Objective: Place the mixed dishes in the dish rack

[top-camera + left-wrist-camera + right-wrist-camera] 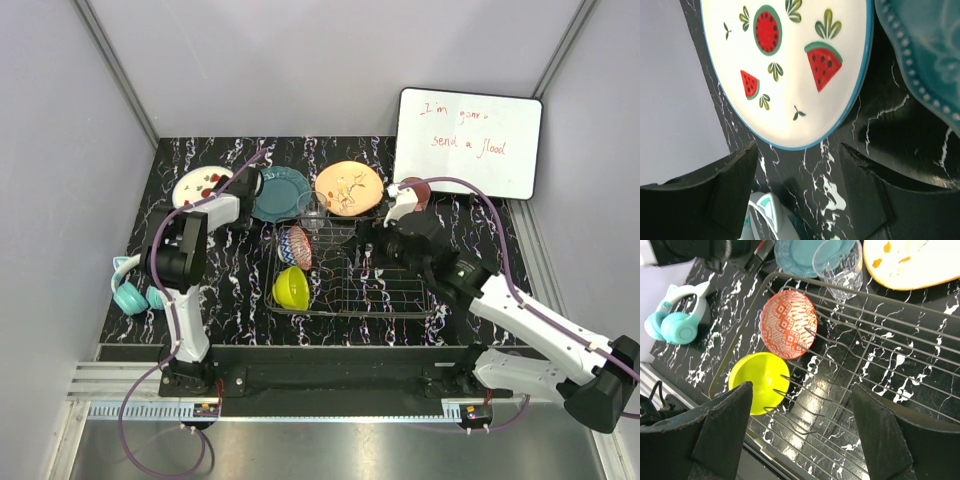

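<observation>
The white watermelon-printed plate [203, 185] [790, 65], teal plate [280, 192] [925, 50] and orange plate [349, 187] [910, 262] lie flat on the table behind the dish rack [380, 290] [880, 340]. A clear glass [313, 210] [838, 265] stands at the rack's far left corner. In the rack's left side, the red-patterned bowl [296, 247] [788, 322] and yellow-green bowl [291, 288] [755, 380] stand on edge. My left gripper [248, 184] [800, 165] is open and empty, just short of the white plate's rim. Above the rack, my right gripper [368, 248] [801, 387] is open and empty. Something reddish-brown [420, 192], perhaps the cup, shows behind the right wrist.
Teal-and-white headphones [130, 285] [677, 322] [765, 210] lie at the table's left edge. A white board with red writing [468, 142] leans at the back right. Grey walls close in the table on three sides.
</observation>
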`<state>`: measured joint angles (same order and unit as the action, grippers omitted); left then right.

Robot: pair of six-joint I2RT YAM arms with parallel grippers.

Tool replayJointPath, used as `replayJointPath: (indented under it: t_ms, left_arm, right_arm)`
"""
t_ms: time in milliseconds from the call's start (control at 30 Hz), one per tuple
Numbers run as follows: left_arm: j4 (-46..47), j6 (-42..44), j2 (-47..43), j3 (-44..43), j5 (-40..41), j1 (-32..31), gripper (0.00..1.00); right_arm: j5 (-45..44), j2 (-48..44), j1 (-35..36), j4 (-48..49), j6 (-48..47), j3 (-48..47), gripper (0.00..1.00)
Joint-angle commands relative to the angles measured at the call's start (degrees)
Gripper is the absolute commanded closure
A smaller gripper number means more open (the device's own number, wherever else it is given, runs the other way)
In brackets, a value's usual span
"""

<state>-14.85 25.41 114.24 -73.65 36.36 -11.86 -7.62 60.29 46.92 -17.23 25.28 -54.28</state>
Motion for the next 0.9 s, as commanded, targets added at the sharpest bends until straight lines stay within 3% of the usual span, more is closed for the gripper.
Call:
replayJointPath:
  t_ms: [0,333,633,867]
  left_arm:
    - [7.55,2.89,2.12,-0.01,3.19,0.43,0.31]
    - [14.06,5.88,5.03,1.93,4.34,0.52,0.33]
    - [10.99,5.88,4.86,1.4,2.49,0.52,0.47]
    - [5.28,5.35,5.3,-1.32,-1.02,1.48,0.79]
  right_arm:
    - [-2.23,-2.46,-0.07,3.26,0.03,0.58,0.13]
    - [-1.61,-2.46,-0.16,4.31,1.0,1.02,0.14]
    - [-1.44,-2.81,-0.16,4.58,1.7,0.84,0.15]
    - [-1.09,-4.13,-0.25,4.58,2.41,1.46,0.18]
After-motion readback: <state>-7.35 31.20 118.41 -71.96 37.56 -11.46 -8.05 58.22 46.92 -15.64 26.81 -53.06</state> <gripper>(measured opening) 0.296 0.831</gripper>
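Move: The left hand is low at the near rim of the watermelon plate, whose middle lies about 9 cm ahead, 3 cm left and 3 cm below. The teal plate is some 20 cm right and 9 cm ahead; the headphones are about 18 cm back and 16 cm left. From the right hand the watermelon plate lies roughly 28 cm ahead, 50 cm left and 22 cm lower. Left hand eases about 2 cm forward and down, then slightly back, fingers half closing around the watermelon plate's near rim. ##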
